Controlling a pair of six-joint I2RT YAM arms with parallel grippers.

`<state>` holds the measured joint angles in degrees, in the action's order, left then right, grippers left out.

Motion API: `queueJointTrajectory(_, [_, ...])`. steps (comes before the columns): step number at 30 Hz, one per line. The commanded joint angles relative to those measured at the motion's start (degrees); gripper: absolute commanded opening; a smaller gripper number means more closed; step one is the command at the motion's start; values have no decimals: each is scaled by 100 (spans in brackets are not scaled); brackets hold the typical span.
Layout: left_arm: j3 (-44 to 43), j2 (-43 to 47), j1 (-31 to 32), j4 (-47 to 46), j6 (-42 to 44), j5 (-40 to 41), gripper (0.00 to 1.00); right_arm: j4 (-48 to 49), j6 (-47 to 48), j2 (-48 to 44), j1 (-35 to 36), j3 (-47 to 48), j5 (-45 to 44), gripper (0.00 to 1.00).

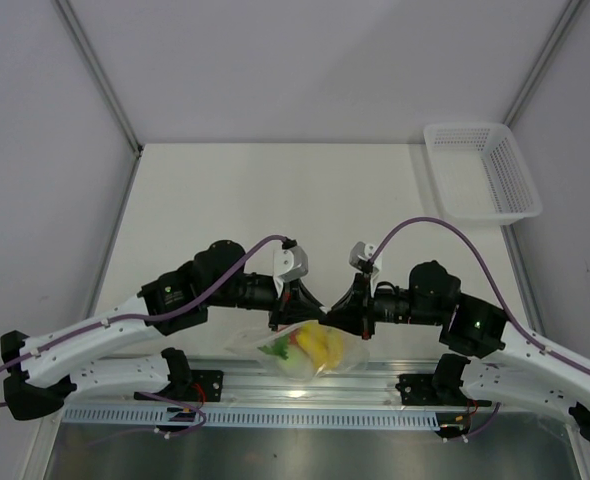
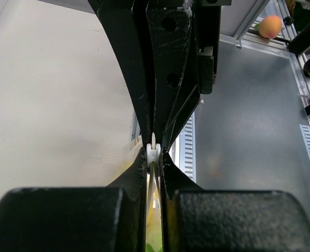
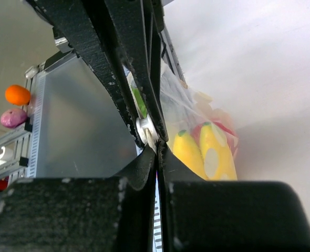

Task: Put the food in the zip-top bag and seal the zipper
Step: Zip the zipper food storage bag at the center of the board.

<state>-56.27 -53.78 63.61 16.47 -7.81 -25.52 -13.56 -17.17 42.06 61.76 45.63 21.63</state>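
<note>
The zip-top bag (image 1: 247, 342) hangs over the table's near edge between both grippers. Through the clear plastic show the yellow banana bunch (image 1: 325, 345) (image 3: 214, 152), the red fruit (image 3: 226, 130) behind it, and the radish's green leaves (image 1: 278, 350). My left gripper (image 1: 293, 318) (image 2: 153, 157) is shut on the white zipper slider (image 2: 153, 152) (image 3: 144, 128) at the bag's top edge. Tip to tip with it, my right gripper (image 1: 343, 322) (image 3: 157, 149) is shut on the same top edge, just beside the slider.
A white mesh basket (image 1: 480, 170) stands at the table's far right corner. An aluminium rail (image 1: 375, 385) runs along the near edge below the bag. Off the table lie an orange fruit (image 3: 17, 94) and a pink object (image 3: 10, 117).
</note>
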Motion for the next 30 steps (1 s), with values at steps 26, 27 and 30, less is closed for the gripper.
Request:
queueJointTrajectory(26, [12, -230, -121, 199, -388, 161, 1, 241, -183, -560, -533, -204, 181, 6])
queueJointTrajectory(27, [-15, -238, -130, 216, -388, 118, 1, 40, 36, -454, -533, -90, 375, 17])
queueJointTrajectory(30, [-138, -265, -148, 243, -396, -14, 1, -400, 362, -287, -524, 191, 772, 35])
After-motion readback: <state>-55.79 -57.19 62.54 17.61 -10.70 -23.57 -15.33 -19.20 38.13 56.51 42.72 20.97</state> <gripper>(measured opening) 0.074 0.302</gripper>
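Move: The bag's zipper edge is already at both sets of shut fingertips, which almost meet, so it lies about 0 cm from either hand. The food hangs beneath: the bananas are some 9 cm below both hands and 3 cm back, level sideways, while the greens are at the same depth and 3 cm back, about 7 cm to the left. Right hand swings about 5 cm forward-right, then partway back, opening; left, still pinching the bag's edge, sinks forward. ##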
